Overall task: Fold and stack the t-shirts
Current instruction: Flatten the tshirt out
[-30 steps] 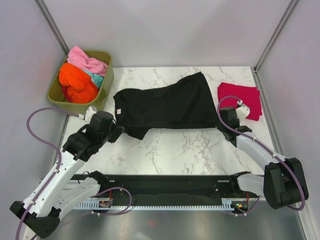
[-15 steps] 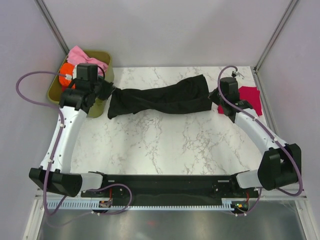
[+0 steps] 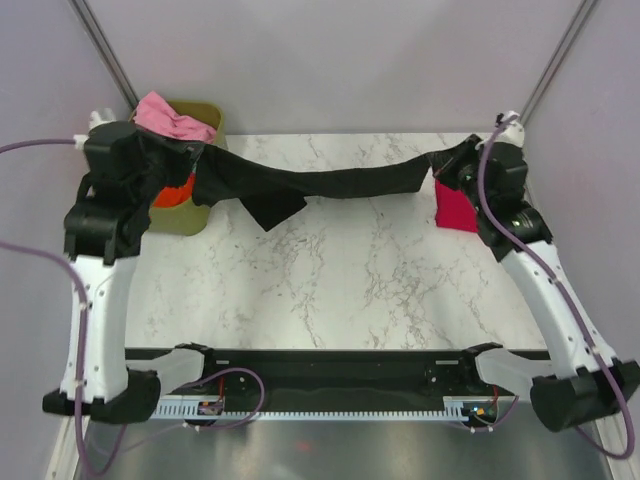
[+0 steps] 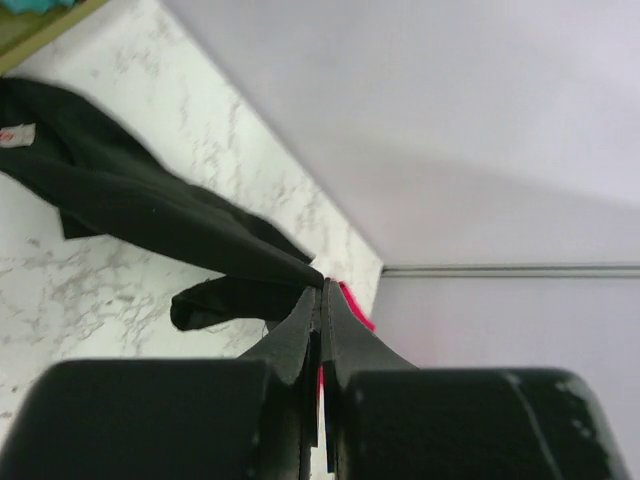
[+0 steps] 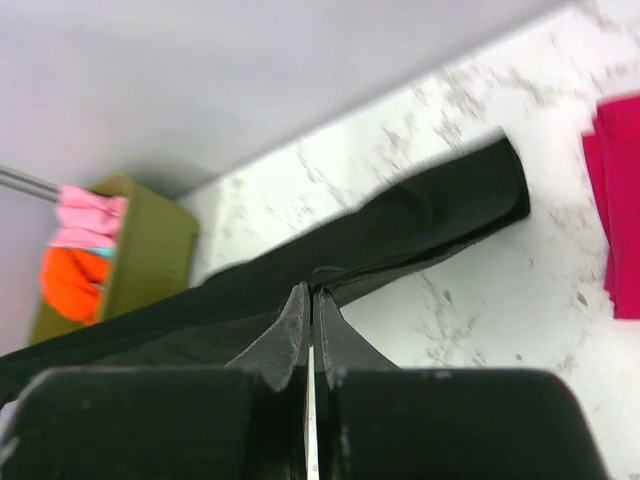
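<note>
The black t-shirt point(image 3: 330, 183) hangs stretched in the air between my two grippers, with a sleeve point(image 3: 274, 207) drooping toward the table. My left gripper point(image 3: 198, 166) is shut on its left end, beside the tub. My right gripper point(image 3: 441, 167) is shut on its right end. In the left wrist view the pinched jaws point(image 4: 322, 286) grip black cloth point(image 4: 130, 200) with a small neck label point(image 4: 15, 135). The right wrist view shows its jaws point(image 5: 311, 292) shut on the black shirt point(image 5: 400, 225). A folded crimson t-shirt point(image 3: 455, 208) lies at the right, partly behind my right arm.
An olive-green tub point(image 3: 188, 217) stands at the back left holding pink point(image 3: 165, 115) and orange point(image 3: 175, 194) shirts; a teal one point(image 4: 30, 4) shows in the left wrist view. Grey walls close in the marble table point(image 3: 350, 280) on three sides.
Both arms have risen and swung back and outward, lifting the black t-shirt off the table and pulling it taut. The left arm now hides part of the tub.
</note>
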Available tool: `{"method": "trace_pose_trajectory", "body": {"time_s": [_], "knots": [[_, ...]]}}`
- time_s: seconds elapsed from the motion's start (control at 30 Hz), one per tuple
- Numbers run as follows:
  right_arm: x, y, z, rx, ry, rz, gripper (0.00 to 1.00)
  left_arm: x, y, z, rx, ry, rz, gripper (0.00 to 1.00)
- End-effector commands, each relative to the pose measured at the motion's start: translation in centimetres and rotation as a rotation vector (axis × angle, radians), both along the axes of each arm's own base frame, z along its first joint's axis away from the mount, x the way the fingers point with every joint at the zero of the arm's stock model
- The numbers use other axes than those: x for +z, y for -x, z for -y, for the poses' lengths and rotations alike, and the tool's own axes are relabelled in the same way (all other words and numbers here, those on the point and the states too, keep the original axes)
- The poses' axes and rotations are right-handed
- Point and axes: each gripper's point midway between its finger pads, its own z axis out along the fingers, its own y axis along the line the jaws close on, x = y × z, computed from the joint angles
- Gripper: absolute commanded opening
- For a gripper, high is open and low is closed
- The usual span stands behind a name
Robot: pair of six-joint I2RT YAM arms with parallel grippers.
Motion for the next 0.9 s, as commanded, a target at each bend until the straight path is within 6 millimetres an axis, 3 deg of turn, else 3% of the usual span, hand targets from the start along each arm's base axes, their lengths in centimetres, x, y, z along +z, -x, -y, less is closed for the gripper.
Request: {"method": "trace_pose_trajectory", "body": {"time_s": [0.0,0.1,0.23,0.3,0.4,0.5,0.53,0.57,0.67,0.83,0.87], "knots": [[10.2,4.6,0.8,0.024,-0.045,0.244,0.00,8.0,6.8,-2.1,0.041,-0.026,0.262,0.02],[15.7,9.0,1.9,0.022,-0.067,0.366,0.00,10.9,10.7,-3.0,0.059,-0.018,0.372,0.02],[21.3,14.6,4.0,-0.022,-0.101,0.515,0.00,15.2,14.6,-3.5,0.061,0.003,0.506,0.02],[23.8,16.5,4.7,-0.036,-0.113,0.576,0.00,16.5,15.5,-3.6,0.061,0.011,0.541,0.02],[25.5,17.4,5.9,-0.088,-0.114,0.601,0.00,18.2,15.0,-3.3,0.052,0.012,0.552,0.02],[24.5,14.8,6.2,-0.138,-0.100,0.540,0.00,18.4,11.5,-2.9,0.058,0.026,0.497,0.02],[23.9,13.9,6.2,-0.152,-0.095,0.515,0.00,18.5,11.6,-3.0,0.062,0.032,0.498,0.02],[23.4,13.0,6.1,-0.159,-0.096,0.496,0.00,17.6,9.4,-2.7,0.066,0.029,0.456,0.02],[20.4,9.4,5.8,-0.193,-0.092,0.400,0.00,15.5,5.2,-2.2,0.070,0.030,0.374,0.02],[15.4,3.0,4.1,-0.189,-0.074,0.276,0.00,11.6,-0.5,-1.2,0.064,0.024,0.294,0.02],[15.2,2.2,3.7,-0.175,-0.073,0.270,0.00,11.0,-2.2,-1.1,0.067,0.020,0.285,0.02]]}}
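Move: Both hands already hold the black t-shirt stretched between them, high above the table. The clear table middle lies about 20 cm to the left hand's right, 2 cm ahead and some 42 cm below; from the right hand, about 22 cm left, 4 cm back and 32 cm down. The bin stands some 17 cm ahead and 15 cm left of the left hand; the folded red shirt lies 10 cm ahead and 18 cm right of the right hand. Gripping the black t-shirt, both hands swing up and back some 20 cm, then whip forward and down. ##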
